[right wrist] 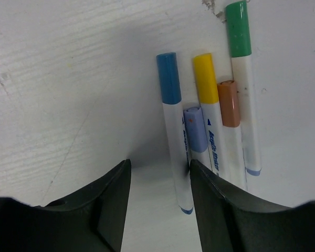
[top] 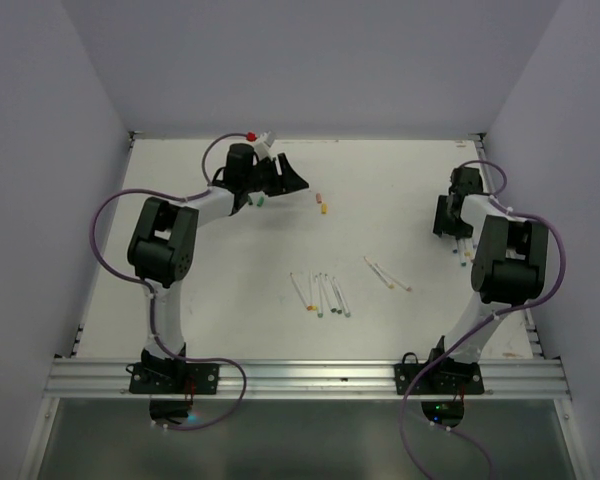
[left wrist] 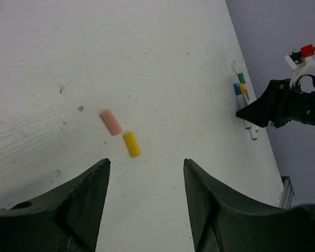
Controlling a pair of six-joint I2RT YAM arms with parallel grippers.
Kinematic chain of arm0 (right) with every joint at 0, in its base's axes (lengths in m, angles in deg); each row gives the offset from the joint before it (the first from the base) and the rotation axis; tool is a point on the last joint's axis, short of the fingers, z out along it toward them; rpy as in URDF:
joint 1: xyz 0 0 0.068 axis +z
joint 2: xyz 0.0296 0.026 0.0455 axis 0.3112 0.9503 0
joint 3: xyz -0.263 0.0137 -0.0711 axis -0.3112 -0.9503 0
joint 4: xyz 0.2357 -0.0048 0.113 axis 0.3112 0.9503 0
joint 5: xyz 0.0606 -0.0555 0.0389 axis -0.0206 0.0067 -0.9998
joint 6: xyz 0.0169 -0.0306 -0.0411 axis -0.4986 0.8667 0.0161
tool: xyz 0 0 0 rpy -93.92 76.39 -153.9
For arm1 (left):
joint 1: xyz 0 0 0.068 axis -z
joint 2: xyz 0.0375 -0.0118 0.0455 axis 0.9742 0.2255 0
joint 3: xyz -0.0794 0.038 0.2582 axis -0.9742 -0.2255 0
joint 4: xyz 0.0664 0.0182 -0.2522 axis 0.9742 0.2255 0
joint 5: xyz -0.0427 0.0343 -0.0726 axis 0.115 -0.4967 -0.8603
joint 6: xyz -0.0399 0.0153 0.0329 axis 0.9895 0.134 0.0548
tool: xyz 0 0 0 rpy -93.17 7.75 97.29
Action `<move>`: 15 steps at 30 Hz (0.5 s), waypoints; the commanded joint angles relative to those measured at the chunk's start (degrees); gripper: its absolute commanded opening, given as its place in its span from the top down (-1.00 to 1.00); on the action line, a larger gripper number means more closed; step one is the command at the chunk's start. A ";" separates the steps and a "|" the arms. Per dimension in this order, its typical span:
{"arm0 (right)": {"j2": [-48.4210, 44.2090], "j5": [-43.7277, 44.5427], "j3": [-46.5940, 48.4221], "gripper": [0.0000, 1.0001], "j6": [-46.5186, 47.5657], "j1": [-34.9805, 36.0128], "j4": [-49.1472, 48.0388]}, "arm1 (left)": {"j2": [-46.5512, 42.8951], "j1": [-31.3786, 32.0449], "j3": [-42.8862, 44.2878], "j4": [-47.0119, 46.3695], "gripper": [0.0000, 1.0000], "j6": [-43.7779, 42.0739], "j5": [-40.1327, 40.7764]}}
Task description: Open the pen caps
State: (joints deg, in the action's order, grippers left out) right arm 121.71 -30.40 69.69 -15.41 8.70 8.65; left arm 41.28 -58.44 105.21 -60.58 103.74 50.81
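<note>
In the left wrist view, two loose pen caps lie on the white table just ahead of my left gripper (left wrist: 147,161): a yellow cap (left wrist: 132,144) and a pink cap (left wrist: 111,122). Its jaws stand open with nothing between them. My right gripper (right wrist: 159,164) hangs low over a row of capped pens at the table's right side. The blue-capped pen (right wrist: 169,79) has its white barrel between the open jaws, against the right finger. Beside it lie lavender (right wrist: 194,128), yellow (right wrist: 205,79), orange (right wrist: 229,102) and green (right wrist: 238,29) caps on their pens.
Several uncapped white pens (top: 320,295) lie side by side mid-table, and two more (top: 388,273) lie to their right. A small green piece (top: 260,200) sits by the left arm's wrist. Purple cables loop off both arms. Walls close the table's back and sides.
</note>
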 commanded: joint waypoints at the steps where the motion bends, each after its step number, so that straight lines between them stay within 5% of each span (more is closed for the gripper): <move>1: 0.96 -2.23 0.76 -0.04 1.08 -0.24 -0.94 | -3.36 0.20 -0.60 -2.58 -0.22 0.51 -1.35; 6: 3.42 -3.64 0.94 0.12 1.16 -0.24 -0.95 | -3.36 0.20 -1.04 -2.93 -0.22 0.60 -1.70; 13: 6.51 -4.87 3.84 1.00 2.22 -0.24 1.69 | -3.18 0.20 -2.44 -6.52 -0.21 2.87 -6.17; 15: 5.20 -6.00 3.58 1.00 2.30 0.11 0.82 | -3.27 0.20 -3.59 -11.17 -0.19 4.63 -8.80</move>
State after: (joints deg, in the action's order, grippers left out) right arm 125.31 -34.03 73.82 -13.79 8.72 7.71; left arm 40.69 -58.44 103.05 -64.10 105.53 47.12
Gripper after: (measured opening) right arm 0.039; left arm 0.599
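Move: The blue-capped pen runs fore and aft between the right hand's half-open fingers, close beside its right finger, its middle about 2 cm ahead, 1 cm right and 1 cm below. The yellow-capped pen lies roughly 2 cm ahead and 3 cm right; the lavender-capped one is 1 cm back, 3 cm right. The green-capped pen is some 5 cm ahead and 5 cm right. From the left hand the blue-capped pen is about 42 cm right, 8 cm back and 10 cm lower. The blue-capped pen gets pinched by its white barrel, just behind the middle, as the right hand's fingers close from half open to nearly shut. While they close, the hand slides forward about 2.5 cm, staying low over the table and hardly turning, easing away from the row of neighbouring pens. ##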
